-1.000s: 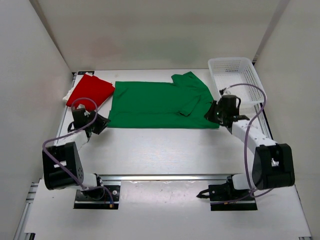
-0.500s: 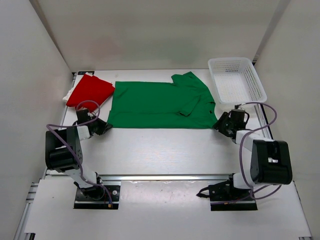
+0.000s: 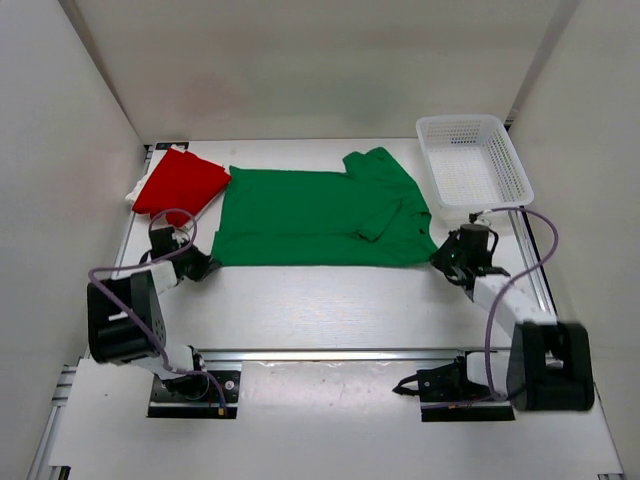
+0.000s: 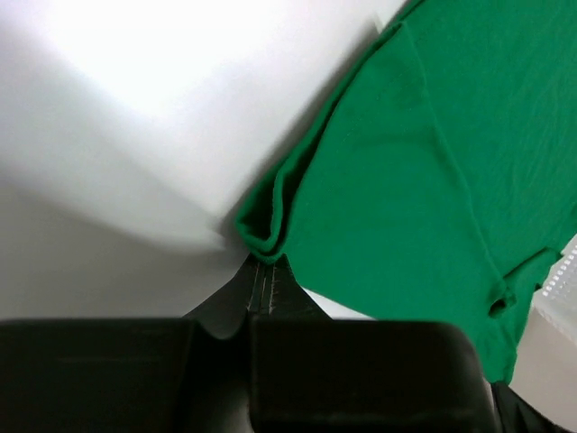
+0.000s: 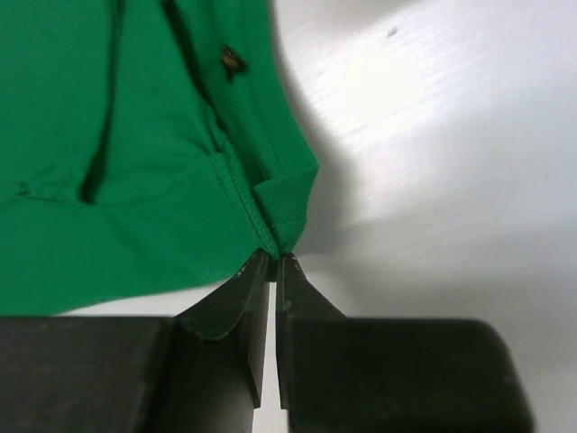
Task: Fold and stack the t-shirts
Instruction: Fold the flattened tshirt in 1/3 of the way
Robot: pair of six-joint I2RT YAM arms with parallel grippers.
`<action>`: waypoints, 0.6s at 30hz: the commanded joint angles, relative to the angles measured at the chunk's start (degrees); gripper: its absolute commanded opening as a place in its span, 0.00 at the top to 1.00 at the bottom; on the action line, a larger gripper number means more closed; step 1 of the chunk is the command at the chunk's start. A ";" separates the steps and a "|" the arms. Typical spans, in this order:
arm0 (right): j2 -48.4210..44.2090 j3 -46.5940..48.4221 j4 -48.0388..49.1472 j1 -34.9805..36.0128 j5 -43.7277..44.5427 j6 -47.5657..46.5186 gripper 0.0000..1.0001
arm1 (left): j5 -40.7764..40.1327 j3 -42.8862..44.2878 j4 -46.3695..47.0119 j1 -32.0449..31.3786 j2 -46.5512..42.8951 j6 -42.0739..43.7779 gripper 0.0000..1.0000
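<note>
The green t-shirt (image 3: 310,215) lies spread flat across the middle of the table, collar toward the right. My left gripper (image 3: 203,263) is shut on its near-left corner, and the left wrist view shows the bunched green hem (image 4: 261,230) pinched at the tips of the gripper (image 4: 266,263). My right gripper (image 3: 440,256) is shut on the near-right corner, with the stitched edge of the cloth (image 5: 284,212) caught between the tips of that gripper (image 5: 273,257). At the back left sits the folded red t-shirt (image 3: 180,182), with a strip of cream-white t-shirt (image 3: 133,190) peeking out beneath it.
A white mesh basket (image 3: 462,120) stands at the back right, just beyond the green shirt's collar. White walls close in the table on the left, back and right. Bare table lies between the shirt's near edge and the arm bases.
Both grippers came down to the shirt's near corners and shut on them. The right one opened briefly before closing. The near hem has shifted slightly.
</note>
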 commanded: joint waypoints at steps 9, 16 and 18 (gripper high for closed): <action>-33.07 -9.70 -24.70 -6.01 -4.30 3.15 0.99 | 5.20 -11.30 -17.58 2.77 -21.65 5.64 1.00; -30.52 -1.86 -35.10 -2.04 3.17 -0.88 0.49 | -0.24 -11.05 -27.08 4.98 -30.26 11.35 0.37; -30.61 1.38 -35.98 -1.51 6.78 -3.36 0.39 | -2.08 -8.69 -27.61 4.62 -31.23 12.50 0.27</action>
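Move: The green t-shirt's near corners are already pinched in my shut fingers, and the bare table I take them to lies about 10 cm back from each hand, 1 cm below and level sideways for my left, 3 cm below and 1 cm right for my right. From my left hand the folded red t-shirt is some 24 cm ahead and 10 cm left. From my right hand the white basket stands about 30 cm ahead and 11 cm right. I keep both near corners of the green t-shirt pinched and drag them straight back towards me over the table, about 10 cm with each hand, slowing as I go. Then both grippers open and let go of the cloth, my left hand rising 1 cm or so and my right about 2.5 cm. ##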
